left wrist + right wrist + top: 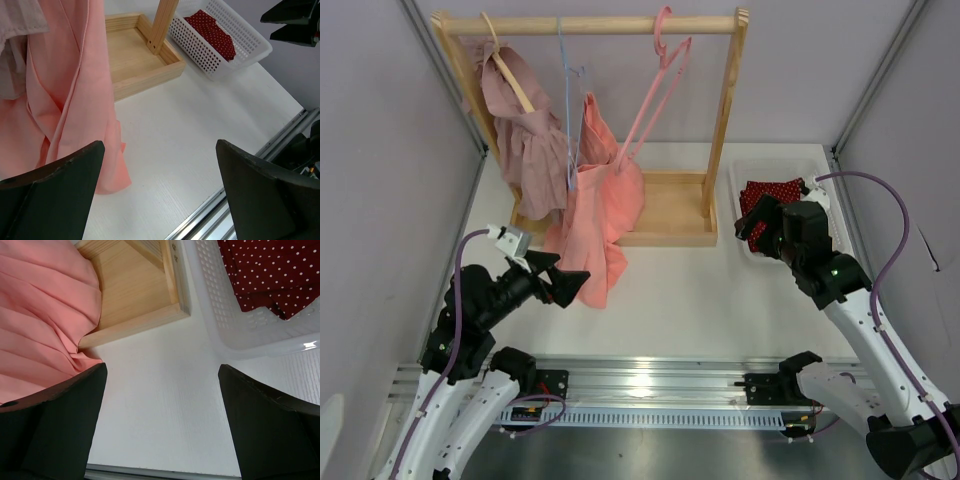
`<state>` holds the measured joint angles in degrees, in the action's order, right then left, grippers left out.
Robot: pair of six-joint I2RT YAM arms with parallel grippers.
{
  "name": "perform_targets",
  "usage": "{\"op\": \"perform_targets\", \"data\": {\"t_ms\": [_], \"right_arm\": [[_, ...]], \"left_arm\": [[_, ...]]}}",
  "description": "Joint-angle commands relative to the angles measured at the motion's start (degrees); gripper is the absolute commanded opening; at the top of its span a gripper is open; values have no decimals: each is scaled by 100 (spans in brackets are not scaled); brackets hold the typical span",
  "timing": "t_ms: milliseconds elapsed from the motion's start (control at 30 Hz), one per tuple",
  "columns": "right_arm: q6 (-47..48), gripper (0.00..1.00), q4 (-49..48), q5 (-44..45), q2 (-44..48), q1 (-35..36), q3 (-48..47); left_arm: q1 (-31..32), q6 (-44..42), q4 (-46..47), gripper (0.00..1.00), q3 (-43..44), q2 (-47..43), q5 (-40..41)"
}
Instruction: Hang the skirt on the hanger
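Observation:
The dark red polka-dot skirt (775, 192) (212, 32) (272, 275) lies crumpled in a white basket (780, 165) at the right. The slim pink hanger (660, 95) hangs bare on the wooden rack's rail, right of the other garments. My right gripper (755, 225) (162, 367) hovers open just in front of the basket's near left corner, with nothing between its fingers. My left gripper (568, 280) (160, 145) is open too, high over the table beside the hem of the salmon garment, holding nothing.
The wooden rack (725, 110) stands at the back on a tray base (670, 215). A mauve ruffled garment (530, 140) hangs on a wooden hanger, and a salmon garment (600, 210) (65, 90) (40, 305) on a pale blue wire hanger (568, 100). Side walls close in on both sides.

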<state>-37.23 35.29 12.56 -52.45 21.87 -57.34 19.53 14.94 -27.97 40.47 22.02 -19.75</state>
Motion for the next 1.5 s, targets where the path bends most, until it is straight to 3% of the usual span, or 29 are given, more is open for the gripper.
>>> {"op": "perform_targets", "data": {"t_ms": [0, 267, 367, 433, 633, 767, 933, 1333, 1433, 1467], "right_arm": [[137, 100, -57, -17, 50, -33, -189], [313, 99, 4, 115, -388, -270, -505], [304, 97, 154, -155, -1310, -1145, -1076], [296, 91, 197, -744, -1837, -1587, -1498], [6, 86, -241, -666, -3068, -2379, -1833], [-56, 83, -57, -167, -3877, -2520, -2123], [-249, 83, -487, 159, -4317, -2749, -1737], [-425, 83, -655, 28, -5627, -2776, -2079], [-416, 69, -760, 1, -5663, -2776, -2027], [-425, 48, -760, 1, -5628, -2776, -2027]], "left_arm": [[-11, -88, 212, 99, -30, 83, -178], [-11, -88, 221, 99, -21, 259, -187], [-11, -88, 221, 99, -30, 329, -266], [-11, -88, 239, 99, -30, 338, -266], [-11, -70, 239, 99, -39, 452, -240], [-10, -79, 239, 99, -39, 540, -258], [-11, -70, 265, 99, -57, 558, -293], [-11, -61, 265, 99, -65, 558, -302], [-11, -61, 257, 99, -74, 575, -302], [-11, -61, 274, 99, -57, 584, -319]]}}
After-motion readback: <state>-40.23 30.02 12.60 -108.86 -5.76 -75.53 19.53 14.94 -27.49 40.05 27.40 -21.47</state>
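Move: The polka-dot skirt lies in the white basket about 16 cm ahead of my right hand, 12 cm to its right and 21 cm below. The basket's middle is about 1 cm beyond and 1 cm right of the skirt's. The near right corner of the rack's base is some 9 cm ahead and 1 cm left of my right hand, at table height. From my left hand the skirt is roughly 27 cm ahead and 48 cm right. I sweep my right hand forward and right, about 14 cm and 15 cm, away from the rack, then mostly down, some 21 cm in all, into the basket onto the skirt's right part. The fingers tip further down by about 30 degrees and turn clockwise about as much. As the descent ends, I start closing them on the cloth, to roughly half open. My empty left hand sinks about 2 cm. ##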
